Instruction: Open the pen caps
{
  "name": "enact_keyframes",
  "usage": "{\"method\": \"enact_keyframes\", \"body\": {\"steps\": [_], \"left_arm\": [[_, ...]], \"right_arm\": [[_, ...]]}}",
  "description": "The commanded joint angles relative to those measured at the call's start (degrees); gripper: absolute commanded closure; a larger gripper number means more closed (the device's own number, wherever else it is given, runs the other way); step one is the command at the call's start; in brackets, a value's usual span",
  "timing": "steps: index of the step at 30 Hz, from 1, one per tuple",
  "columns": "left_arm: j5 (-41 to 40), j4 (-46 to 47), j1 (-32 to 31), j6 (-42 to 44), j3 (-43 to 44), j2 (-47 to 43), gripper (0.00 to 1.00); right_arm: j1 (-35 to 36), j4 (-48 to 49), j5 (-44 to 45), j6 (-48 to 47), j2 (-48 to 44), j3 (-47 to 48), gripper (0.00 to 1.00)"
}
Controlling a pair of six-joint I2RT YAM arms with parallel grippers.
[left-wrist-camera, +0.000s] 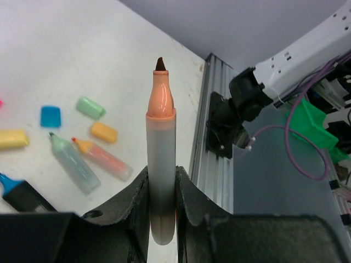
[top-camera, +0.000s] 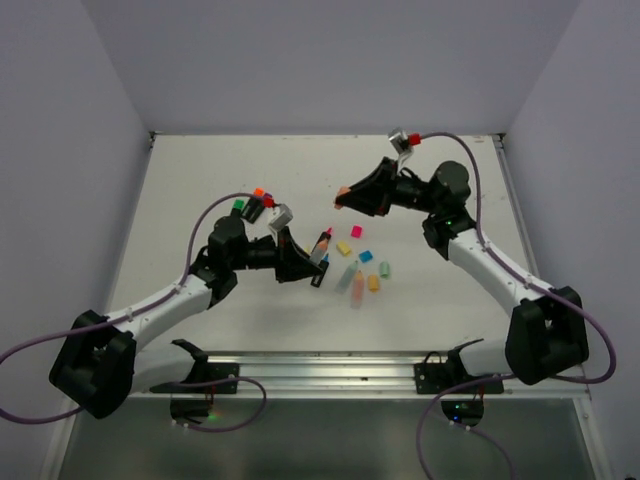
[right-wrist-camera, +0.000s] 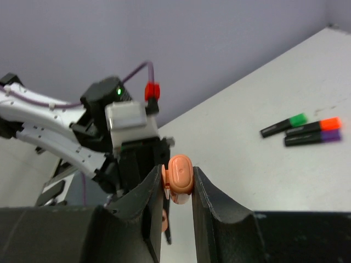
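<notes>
My left gripper [left-wrist-camera: 162,178] is shut on an uncapped pen [left-wrist-camera: 161,148] with a translucent grey body, a peach neck and a dark tip; the pen stands out past the fingers. From above, that pen [top-camera: 323,245] is held over the table's middle by the left gripper [top-camera: 305,262]. My right gripper [right-wrist-camera: 179,176] is shut on a peach pen cap [right-wrist-camera: 180,174], apart from the pen. In the top view the right gripper [top-camera: 347,201] holds the cap [top-camera: 341,195] a short way up and right of the pen.
Loose caps lie on the table: blue [left-wrist-camera: 50,116], mint [left-wrist-camera: 90,108], orange [left-wrist-camera: 103,132], yellow [left-wrist-camera: 12,138], pink [top-camera: 356,232]. Uncapped mint [left-wrist-camera: 71,163] and peach [left-wrist-camera: 102,159] pens and a blue-tipped black pen [left-wrist-camera: 19,194] lie beside them. Three capped black pens [right-wrist-camera: 307,129] lie farther left.
</notes>
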Motion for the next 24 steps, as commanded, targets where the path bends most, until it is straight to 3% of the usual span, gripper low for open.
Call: {"method": "enact_keyframes", "body": {"steps": [1,12,20,24], "left_arm": [[3.49,1.55,0.09,-3.35,-4.59,-1.74,1.00],[1.73,0.86,-1.67,-3.62,-4.43,0.11,1.00],[-7.75,-7.23,-1.49,-0.02,0.14,1.68,1.00],[-15.39,-14.07,-1.40,2.35,4.09,4.06,1.00]], "right_arm": [[-4.39,3.69,2.96,0.08,-2.06,6.35,1.00],[-5.36,0.27,4.72,-2.28,-3.02,11.36,1.00],[-5.36,-14.48,9.37,-11.93,-5.31,8.99,1.00],[-5.36,-24.94,16.38,-17.40,-5.58,8.99,1.00]]}}
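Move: The uncapped orange pen is already in my left hand. From there the uncapped black pen with the pink tip lies about 20 cm ahead, 1 cm right and 20 cm down; the black one with the blue tip 11 cm ahead and 1 cm right, the uncapped green 10 cm ahead and 8 cm right, equally low. From my right hand, holding the orange cap, the pink cap is some 18 cm ahead, 5 cm right, 31 cm below; the yellow cap is 12 cm ahead, 1 cm right. With the cap already free of the pen, I swing my right hand up about 7 cm, forward and right, away from the pen, then let it sink 3 cm while turning clockwise and easing farther out. My left hand keeps the pen, lowers it about 4 cm while drawing back, then comes forward towards the uncapped pens, its top tipping forward. Both grips stay shut. ##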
